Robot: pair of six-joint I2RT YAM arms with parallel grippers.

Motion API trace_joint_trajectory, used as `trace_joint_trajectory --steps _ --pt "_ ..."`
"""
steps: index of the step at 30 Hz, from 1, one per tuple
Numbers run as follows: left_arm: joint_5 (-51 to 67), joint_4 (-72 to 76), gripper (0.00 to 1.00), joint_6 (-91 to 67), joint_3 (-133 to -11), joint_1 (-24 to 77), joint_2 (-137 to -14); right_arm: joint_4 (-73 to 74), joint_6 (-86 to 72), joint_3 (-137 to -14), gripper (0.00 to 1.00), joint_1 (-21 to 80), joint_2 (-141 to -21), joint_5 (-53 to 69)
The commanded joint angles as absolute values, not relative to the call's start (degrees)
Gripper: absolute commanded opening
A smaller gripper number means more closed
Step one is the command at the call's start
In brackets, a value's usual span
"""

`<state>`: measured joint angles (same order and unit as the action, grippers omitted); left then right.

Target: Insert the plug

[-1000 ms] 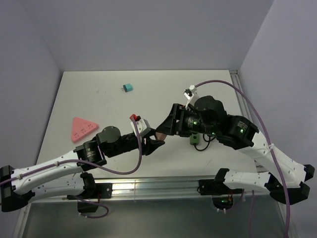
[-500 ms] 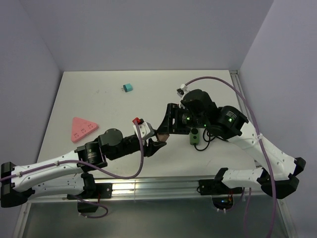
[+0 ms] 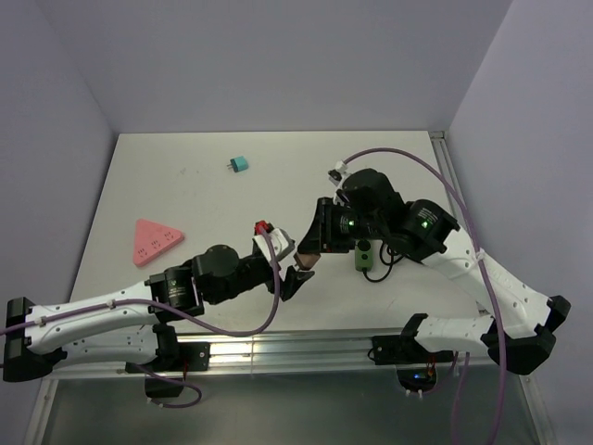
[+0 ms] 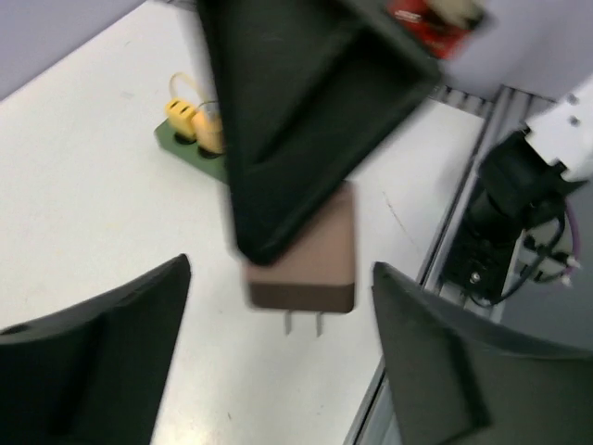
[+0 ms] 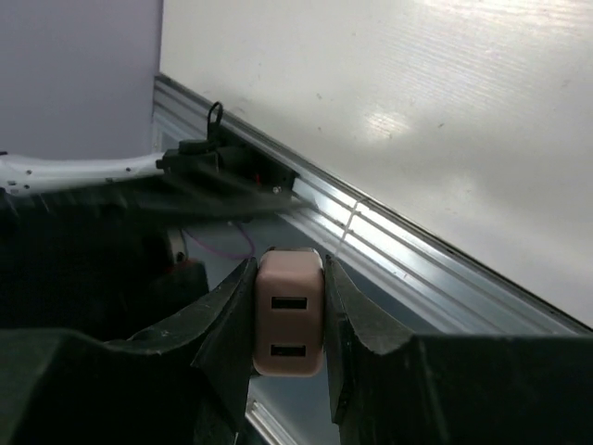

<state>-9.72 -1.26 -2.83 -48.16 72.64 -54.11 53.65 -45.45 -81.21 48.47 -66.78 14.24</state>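
The plug point(image 4: 302, 262) is a brownish-pink charger block with two metal prongs; its two USB slots face the right wrist camera point(image 5: 288, 311). My right gripper point(image 5: 289, 276) is shut on its sides and holds it above the table at mid-front point(image 3: 305, 259). My left gripper point(image 4: 280, 278) is open, its dark fingers point(image 4: 102, 348) standing wide on either side of the plug without touching it. In the top view the left gripper point(image 3: 296, 275) sits just below and left of the right gripper point(image 3: 309, 245). A pink triangular socket block point(image 3: 156, 239) lies at the table's left.
A small teal plug point(image 3: 240, 165) lies at the back of the table. A green block with yellow connectors point(image 3: 363, 256) and a black cord sits under the right arm, also seen in the left wrist view point(image 4: 193, 132). The metal rail point(image 3: 296, 350) runs along the near edge.
The right gripper has closed onto the plug. The left gripper has let go and opened, and its arm has shifted slightly right.
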Motion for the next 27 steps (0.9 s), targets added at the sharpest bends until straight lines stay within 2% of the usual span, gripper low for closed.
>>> trace_joint_trajectory --steps 1,2,7,9,15,20,27 --pt "-20.2 -1.41 0.89 -7.37 -50.63 72.33 -53.27 51.59 -43.33 -78.41 0.0 47.73 -62.58 9.44" --pt "-24.65 -1.84 0.99 -10.52 -50.36 72.33 -52.65 51.68 -42.02 -77.96 0.0 47.2 -62.4 6.27" --pt "-34.88 -7.02 0.99 -20.03 -50.71 72.25 -46.33 47.82 -36.57 -69.73 0.0 46.32 -59.07 -13.74" --pt "-37.16 -10.0 0.99 -22.84 -51.33 72.33 -43.35 46.5 -35.69 -67.34 0.0 45.62 -58.97 -16.69" --pt "-34.02 -9.32 0.99 -24.26 -49.31 72.25 -35.17 45.62 -32.79 -60.39 0.0 43.6 -61.17 -30.73" --pt "-31.91 -9.05 0.98 -25.75 -48.52 72.25 -34.19 40.18 -28.83 -54.41 0.0 36.4 -62.93 -30.5" --pt "-29.18 -8.26 0.98 -27.33 -47.29 72.25 -34.19 32.28 -24.35 -53.09 0.0 29.36 -67.14 -29.54"
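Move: Ahead of the right hand, which already pinches the pink plug, the green power strip's middle socket lies about 24 cm farther out, 17 cm to its right and some 28 cm below. Yellow plugs fill the two sockets beyond that one, roughly 5 and 11 cm farther out; the black cable coil is 4 cm nearer and 10 cm right of it. From the left hand that socket is 26 cm ahead, 18 cm right and 27 cm down, with the pink plug just between its fingertips. Carrying the pink plug out of the left fingers, the right hand swings about 18 cm to the right, down some 16 cm and forward 12 cm towards the power strip, its fingers turning clockwise from pointing left to pointing forward and down, grip kept. The left hand spreads its fingers fully, eases forward, then backs off about 10 cm left and up, turning counter-clockwise. ##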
